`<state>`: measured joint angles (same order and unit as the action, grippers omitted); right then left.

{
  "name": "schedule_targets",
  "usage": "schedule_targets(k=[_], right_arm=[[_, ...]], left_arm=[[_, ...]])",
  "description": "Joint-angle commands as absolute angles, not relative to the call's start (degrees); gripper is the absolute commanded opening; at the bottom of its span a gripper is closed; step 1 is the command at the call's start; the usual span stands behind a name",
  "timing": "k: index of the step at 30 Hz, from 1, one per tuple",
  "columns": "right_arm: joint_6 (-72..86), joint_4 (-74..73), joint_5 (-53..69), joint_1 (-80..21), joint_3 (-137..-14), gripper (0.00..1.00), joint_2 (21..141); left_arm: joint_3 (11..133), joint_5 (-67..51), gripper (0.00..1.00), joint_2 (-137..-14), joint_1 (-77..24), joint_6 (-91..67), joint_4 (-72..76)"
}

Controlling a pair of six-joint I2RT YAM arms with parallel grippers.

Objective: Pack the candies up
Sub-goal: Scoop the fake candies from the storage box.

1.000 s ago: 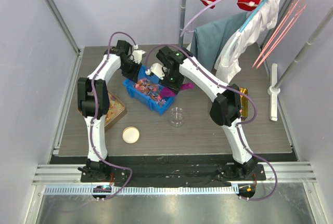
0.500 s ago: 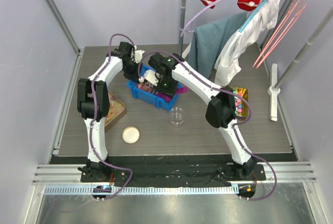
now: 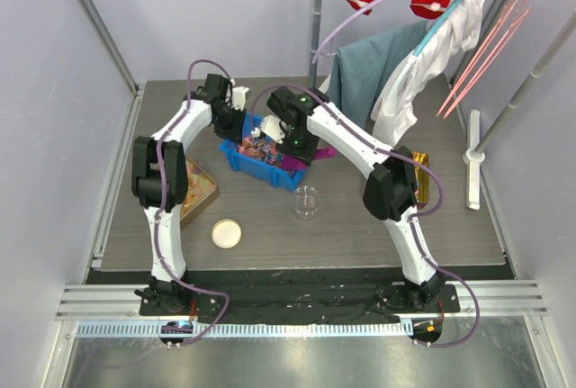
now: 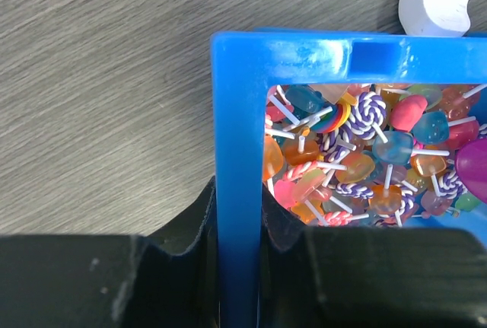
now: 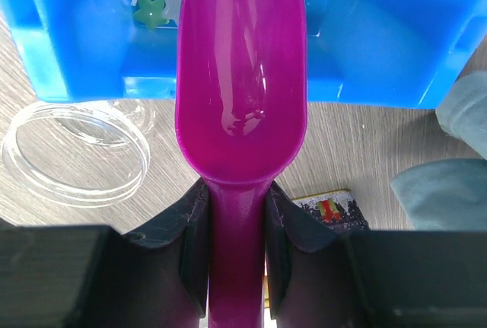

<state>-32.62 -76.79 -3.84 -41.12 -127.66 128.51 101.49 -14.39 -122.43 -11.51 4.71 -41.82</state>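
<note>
The candies, small bright lollipops on white sticks, lie heaped in a blue bin. My left gripper is shut on the bin's left wall, one finger outside and one inside. In the top view that gripper sits at the bin's far left corner. My right gripper is shut on the handle of a magenta scoop. The scoop's bowl looks empty and its tip reaches over the bin toward some candies. From above, the right gripper hangs over the bin's right end, with a bit of the scoop showing.
A clear jar stands open just in front of the bin, seen also as the jar left of the scoop. Its round lid lies near the front left. Flat boxes lie at the left and right. Clothes hang at the back.
My right arm stayed over the bin with the scoop, moving only a little. The left gripper kept its hold on the bin, which shifted slightly.
</note>
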Motion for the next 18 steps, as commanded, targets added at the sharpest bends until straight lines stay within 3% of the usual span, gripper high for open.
schedule_targets(k=[1, 18], right_arm=[[-32.17, -86.31, -5.44, -41.57, -130.42, 0.01, 128.74], [-32.87, -86.13, -4.84, -47.37, -142.81, 0.01, 141.14]], left_arm=[[99.94, -13.27, 0.0, -118.75, -11.78, 1.85, -40.26], [95.1, -9.58, 0.0, -114.61, -13.09, -5.1, -35.78]])
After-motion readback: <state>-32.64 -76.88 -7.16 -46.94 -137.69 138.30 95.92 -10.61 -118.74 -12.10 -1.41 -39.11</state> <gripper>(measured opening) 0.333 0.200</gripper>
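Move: The fake candies in the blue box lie about 8 cm to the right hand's left, 3 cm ahead and some 9 cm below; this hand holds the purple scoop. The clear jar stands about 10 cm back and 2 cm to its right, and the tan tray some 24 cm left and 8 cm back, both lower still. From the left hand, already pinching the box's rim, those candies are about 6 cm right, 3 cm back and 4 cm below. The scoop's mouth pushes in among the fake candies: the right hand, its grip unchanged, carries it about 5 cm left along the box towards the left hand, then also sinks some 3 cm, with a slight counter-clockwise turn. The left hand keeps pinching the rim, easing back about 1 cm and turning some 5 degrees counter-clockwise. ##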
